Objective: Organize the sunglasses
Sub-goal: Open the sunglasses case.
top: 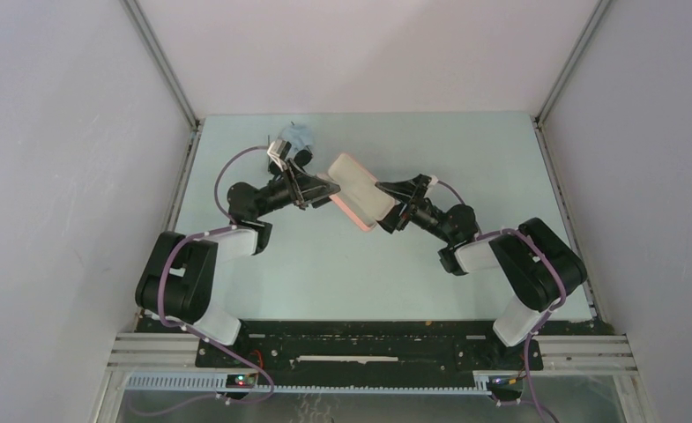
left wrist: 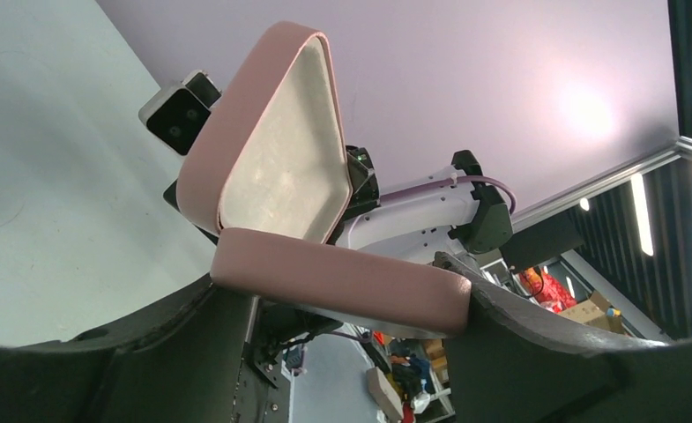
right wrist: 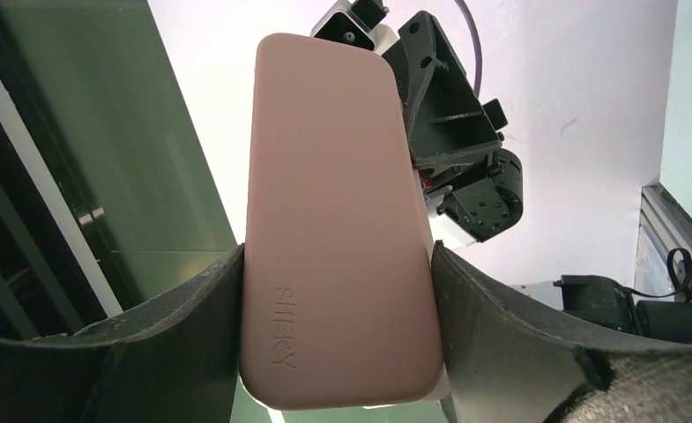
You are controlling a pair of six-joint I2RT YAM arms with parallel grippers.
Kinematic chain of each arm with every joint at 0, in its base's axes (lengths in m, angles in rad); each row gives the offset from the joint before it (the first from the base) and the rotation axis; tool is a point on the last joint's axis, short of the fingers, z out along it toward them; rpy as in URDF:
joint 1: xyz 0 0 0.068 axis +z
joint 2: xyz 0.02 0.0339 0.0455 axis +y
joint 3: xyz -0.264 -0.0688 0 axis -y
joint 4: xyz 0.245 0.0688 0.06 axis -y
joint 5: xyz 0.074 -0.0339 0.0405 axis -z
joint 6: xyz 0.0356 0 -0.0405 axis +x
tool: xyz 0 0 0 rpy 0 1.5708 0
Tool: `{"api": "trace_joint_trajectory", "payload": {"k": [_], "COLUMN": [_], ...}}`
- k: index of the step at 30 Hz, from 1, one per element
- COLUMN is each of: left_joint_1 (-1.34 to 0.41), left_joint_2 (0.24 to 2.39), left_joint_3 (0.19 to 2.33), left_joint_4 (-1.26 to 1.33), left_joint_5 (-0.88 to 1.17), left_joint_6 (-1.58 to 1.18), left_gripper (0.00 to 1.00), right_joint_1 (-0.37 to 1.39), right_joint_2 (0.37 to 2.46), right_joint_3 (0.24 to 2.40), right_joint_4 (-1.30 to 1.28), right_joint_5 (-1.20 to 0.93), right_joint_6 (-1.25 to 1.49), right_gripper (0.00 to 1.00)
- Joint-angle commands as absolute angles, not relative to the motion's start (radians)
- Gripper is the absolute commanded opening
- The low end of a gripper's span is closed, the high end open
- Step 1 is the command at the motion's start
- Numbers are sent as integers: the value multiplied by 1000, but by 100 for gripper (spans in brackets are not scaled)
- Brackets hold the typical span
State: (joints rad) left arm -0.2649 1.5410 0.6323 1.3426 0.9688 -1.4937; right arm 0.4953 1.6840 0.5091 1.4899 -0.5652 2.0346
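Both grippers hold a pink oblong case (top: 358, 196) in the air above the middle of the table. My left gripper (top: 323, 189) is shut across one half of the case (left wrist: 342, 282). The other half (left wrist: 271, 150) stands hinged open and shows a bare cream lining. My right gripper (top: 393, 204) is shut on the opposite end, and its fingers (right wrist: 192, 308) press both long sides of the case (right wrist: 324, 141), which bears embossed lettering. The sunglasses lie on the table by the blue cloth, partly hidden behind my left gripper.
A light blue cloth (top: 300, 134) lies crumpled at the back left of the pale green table (top: 465, 159), just behind the left wrist. White walls with metal rails (top: 188, 159) close in the table on both sides and at the back.
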Motion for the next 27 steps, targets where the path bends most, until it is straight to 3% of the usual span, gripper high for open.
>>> {"api": "trace_joint_trajectory", "payload": {"k": [1, 8, 20, 23, 27], "left_joint_1": [-302, -302, -301, -299, -299], "left_joint_2": [1520, 1557, 1562, 1587, 1605], "left_joint_3": [649, 656, 667, 684, 688], "left_joint_4": [1444, 1445, 1444, 1441, 1440], "left_joint_5": [1030, 1020, 1030, 1042, 1069], "left_joint_6": [-1479, -1494, -1508, -1541, -1571], "left_gripper": [0, 0, 0, 0, 0], "right_joint_1": [510, 481, 450, 423, 358], "right_joint_2": [1660, 1630, 1619, 1562, 1398], "right_joint_3": [509, 509, 502, 499, 515], "right_joint_4": [1519, 1518, 1485, 1301, 859], "right_joint_5": [-624, -685, -773, -832, -872], "right_joint_6": [2136, 2047, 1951, 1815, 1512], "right_gripper": [75, 92, 100, 100, 100]}}
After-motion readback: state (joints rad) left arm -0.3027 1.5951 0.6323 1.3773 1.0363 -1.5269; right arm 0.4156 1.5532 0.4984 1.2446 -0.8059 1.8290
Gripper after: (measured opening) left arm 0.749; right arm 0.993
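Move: The opened sunglasses case hangs between both hands, one half pinched in each. Its middle lies about 6 cm to the left hand's right, level in reach and height. From the right hand it is about 5 cm left and 3 cm ahead, at the same height. The sunglasses lie on the table some 18 cm ahead of the left hand, 13 cm to its left and about 25 cm lower, with the blue cloth roughly 5 cm beyond them. The right fingers spread from their grip on the near end of the right half to fully open, letting go while that hand draws back about 2 cm, then sinks 1.5 cm and edges away to the right, rolling some 10 degrees. The left hand keeps its pinch on the far end of the other half and carries the case about 1.5 cm back and 1 cm right early on, pauses, then sinks 1.5 cm. ##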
